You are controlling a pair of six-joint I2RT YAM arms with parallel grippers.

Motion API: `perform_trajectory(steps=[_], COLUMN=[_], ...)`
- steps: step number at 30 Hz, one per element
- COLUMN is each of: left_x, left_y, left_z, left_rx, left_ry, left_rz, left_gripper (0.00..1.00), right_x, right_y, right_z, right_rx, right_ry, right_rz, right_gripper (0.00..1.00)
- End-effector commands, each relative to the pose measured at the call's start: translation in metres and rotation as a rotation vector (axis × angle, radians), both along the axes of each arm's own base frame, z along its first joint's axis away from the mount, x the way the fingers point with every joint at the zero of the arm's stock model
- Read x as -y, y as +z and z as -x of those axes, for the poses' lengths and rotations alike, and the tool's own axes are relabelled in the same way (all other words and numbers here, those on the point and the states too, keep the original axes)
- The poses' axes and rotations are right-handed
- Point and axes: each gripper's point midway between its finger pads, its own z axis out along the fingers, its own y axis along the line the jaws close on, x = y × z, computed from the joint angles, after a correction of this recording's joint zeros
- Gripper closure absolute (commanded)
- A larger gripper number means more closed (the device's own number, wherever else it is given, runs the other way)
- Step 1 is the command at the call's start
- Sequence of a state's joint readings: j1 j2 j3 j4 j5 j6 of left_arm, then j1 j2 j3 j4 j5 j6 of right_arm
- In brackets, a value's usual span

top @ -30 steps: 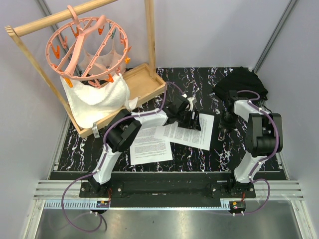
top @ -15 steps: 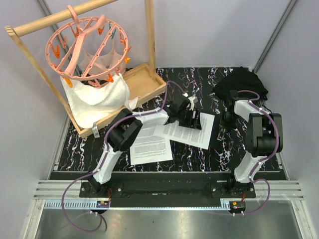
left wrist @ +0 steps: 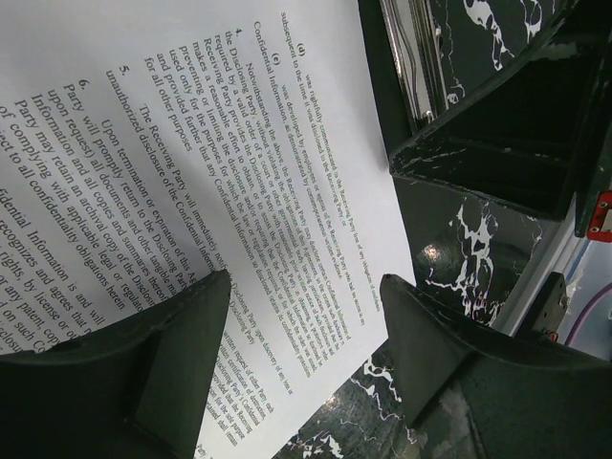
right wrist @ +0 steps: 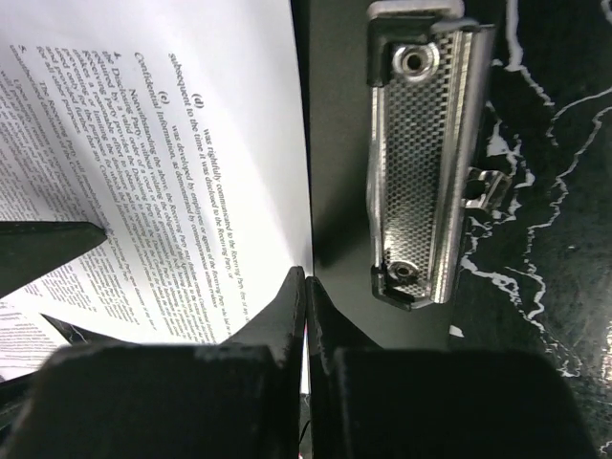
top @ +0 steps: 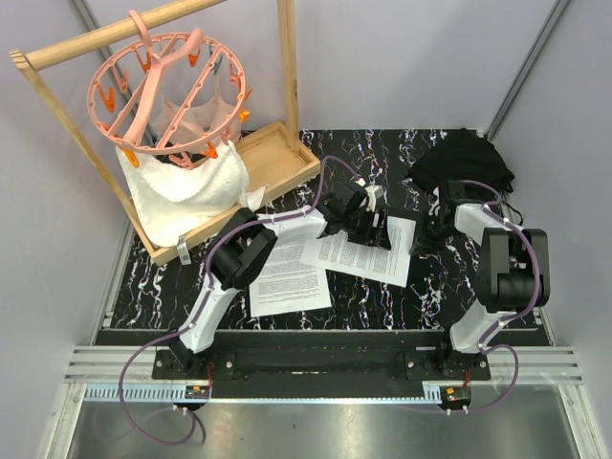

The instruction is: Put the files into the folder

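Note:
Two files lie on the black marbled table: one printed sheet (top: 287, 277) at front left, and another (top: 356, 253) (right wrist: 191, 143) resting partly on the folder (right wrist: 337, 143), a black board with a silver clip (right wrist: 430, 163). My left gripper (top: 368, 228) (left wrist: 304, 296) hangs open over that sheet's (left wrist: 239, 163) corner, one finger on each side. My right gripper (top: 422, 239) (right wrist: 306, 277) is shut right at the sheet's right-hand edge beside the clip, with a white sliver of paper showing between its fingers.
At back left stands a wooden rack (top: 287, 57) with a pink peg hanger (top: 172, 86), a white towel (top: 182, 186) and a wooden tray (top: 273, 158). A lumpy black fabric bundle (top: 464, 158) lies at back right, just behind the right arm.
My right gripper's jaws have closed at the sheet's edge, and that arm has shifted slightly. The left gripper stays open over the sheet, nudged a little to the right.

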State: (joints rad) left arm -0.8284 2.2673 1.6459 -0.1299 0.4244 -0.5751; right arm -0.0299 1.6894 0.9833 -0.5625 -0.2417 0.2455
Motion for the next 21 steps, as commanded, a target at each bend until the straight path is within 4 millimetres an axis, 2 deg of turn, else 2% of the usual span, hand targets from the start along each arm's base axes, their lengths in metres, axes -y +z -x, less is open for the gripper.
perform_trajectory(steps=[1,4,5,6,9,12,17,21], left_x=[-0.004,-0.006,-0.007,-0.007,-0.006,-0.006,-0.007,-0.007], left_y=[-0.024,-0.018,-0.016,-0.015,-0.009,-0.006,-0.008,-0.008], left_z=[0.013,0.011,0.011,0.011,0.012,0.013,0.014,0.014], left_rx=[-0.059,-0.039,-0.035,-0.033,-0.027,-0.025,-0.027,-0.027], left_ry=[-0.024,-0.019,-0.019,-0.021,-0.026,-0.032,-0.034,-0.037], left_rz=[-0.055,-0.058,-0.056,-0.055,-0.045,-0.041,-0.046,-0.044], left_gripper=[0.29,0.29,0.29,0.29,0.29,0.29,0.29,0.29], right_x=[-0.004,0.005,0.008,0.015,0.029,0.04,0.044,0.037], right_y=[0.012,0.031,0.036,0.041,0.041,0.036,0.029,0.014], right_z=[-0.014,-0.024,-0.028,-0.032,-0.037,-0.041,-0.053,-0.054], right_rx=[0.071,0.127,0.138,0.145,0.127,0.102,0.088,0.052], right_ry=[0.001,-0.015,-0.016,-0.028,-0.028,-0.034,-0.021,0.0], right_rz=[-0.047,0.005,0.021,0.061,0.136,0.194,0.214,0.176], right_gripper=[1.0,1.0,0.97,0.9,0.71,0.66,0.67,0.73])
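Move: The folder's metal clip lies about 3 cm ahead and 3 cm to the right of the shut right fingers, roughly 1 cm lower. From the right hand, the files' middle is some 14 cm left and 1 cm ahead, and the black cloth roughly 22 cm ahead and 12 cm right. From the left hand, the clip lies about 12 cm right, 2 cm ahead and 3 cm below. The right hand arcs up and about 5 cm forward, 3.5 right, over the clip, fingers opening partway. ##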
